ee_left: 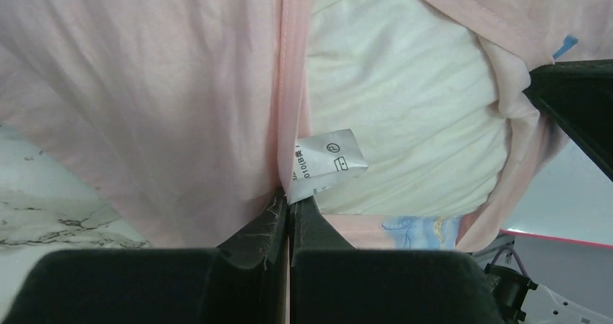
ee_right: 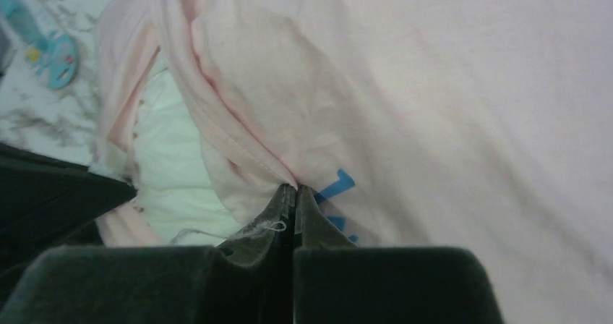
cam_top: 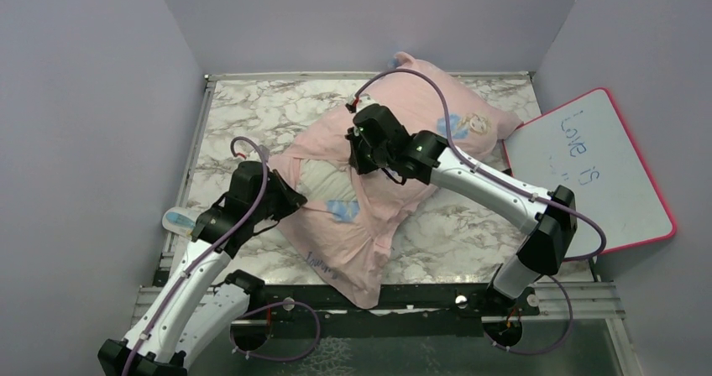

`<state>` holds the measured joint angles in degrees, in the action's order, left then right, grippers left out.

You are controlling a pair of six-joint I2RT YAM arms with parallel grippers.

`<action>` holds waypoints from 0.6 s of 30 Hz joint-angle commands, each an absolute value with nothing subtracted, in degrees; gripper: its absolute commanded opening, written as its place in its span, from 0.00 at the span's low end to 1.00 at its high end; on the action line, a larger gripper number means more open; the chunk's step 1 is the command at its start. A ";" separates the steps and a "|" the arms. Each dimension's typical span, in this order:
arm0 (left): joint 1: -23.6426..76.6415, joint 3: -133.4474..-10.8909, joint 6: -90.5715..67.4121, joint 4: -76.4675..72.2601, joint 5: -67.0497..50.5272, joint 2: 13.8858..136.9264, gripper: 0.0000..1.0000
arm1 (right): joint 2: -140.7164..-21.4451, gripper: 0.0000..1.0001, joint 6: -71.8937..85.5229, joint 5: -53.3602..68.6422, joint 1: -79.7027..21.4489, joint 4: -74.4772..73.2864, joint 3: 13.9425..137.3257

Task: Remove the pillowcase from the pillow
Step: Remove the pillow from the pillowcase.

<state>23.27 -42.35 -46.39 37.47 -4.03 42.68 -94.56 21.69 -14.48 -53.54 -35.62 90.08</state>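
The pale pink pillowcase [cam_top: 437, 107] lies slantwise across the marble table, its open end toward the near left. The white pillow [cam_top: 323, 179] shows through that opening. My left gripper [cam_top: 294, 198] is at the opening's left edge. In the left wrist view it [ee_left: 290, 197] is shut on the pillowcase's [ee_left: 159, 85] pink hem, beside a white care label [ee_left: 325, 161], with the pillow [ee_left: 405, 107] bulging behind. My right gripper [cam_top: 361, 164] is at the opening's far edge. In the right wrist view it [ee_right: 295, 188] is shut on a fold of the pillowcase [ee_right: 434, 85], next to the bare pillow [ee_right: 170, 158].
A pink-framed whiteboard [cam_top: 596, 170] leans at the table's right edge. A small blue and white object [cam_top: 179, 221] lies at the left edge, also seen as a blue and white object [ee_right: 40, 42] in the right wrist view. Grey walls enclose the table on three sides.
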 commanded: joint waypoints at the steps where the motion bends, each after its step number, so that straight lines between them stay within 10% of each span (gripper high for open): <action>1: 22.77 -39.36 -45.68 42.99 -5.43 42.19 0.00 | -93.71 0.08 18.67 7.21 -52.64 -28.25 89.15; 9: 22.76 -39.25 -44.69 39.95 -5.29 43.88 0.00 | -100.24 0.50 11.82 10.11 -53.35 -33.39 98.62; 18: 22.77 -37.94 -46.08 38.40 -5.07 41.04 0.00 | -111.31 0.51 6.27 -3.05 -56.33 -39.49 107.27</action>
<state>22.98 -38.98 -46.28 34.87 -5.82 42.22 -106.87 9.76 6.15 -54.74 -35.22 104.79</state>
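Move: The right gripper, still shut on the pillowcase's hem, has the stretch of far hem it goes for about 9 cm to its left, 1 cm back and some 2 cm lower. The bare white pillow lies between, about 6 cm left, 2 cm back and 3 cm below. The hem with the white tag, in the left gripper, is about 11 cm left and 6 cm back. From the left gripper, that far hem lies roughly 8 cm ahead and 3 cm to the right. Open the right gripper to about half to let go of the pinched hem, and carry it about 9 cm left across the bare pillow, drifting back a little, first rising some 2 cm, then sinking again, while turning it about 25 degrees counter-clockwise, to straddle the far hem. Keep the left gripper shut on the tagged hem, dipping it slightly. ##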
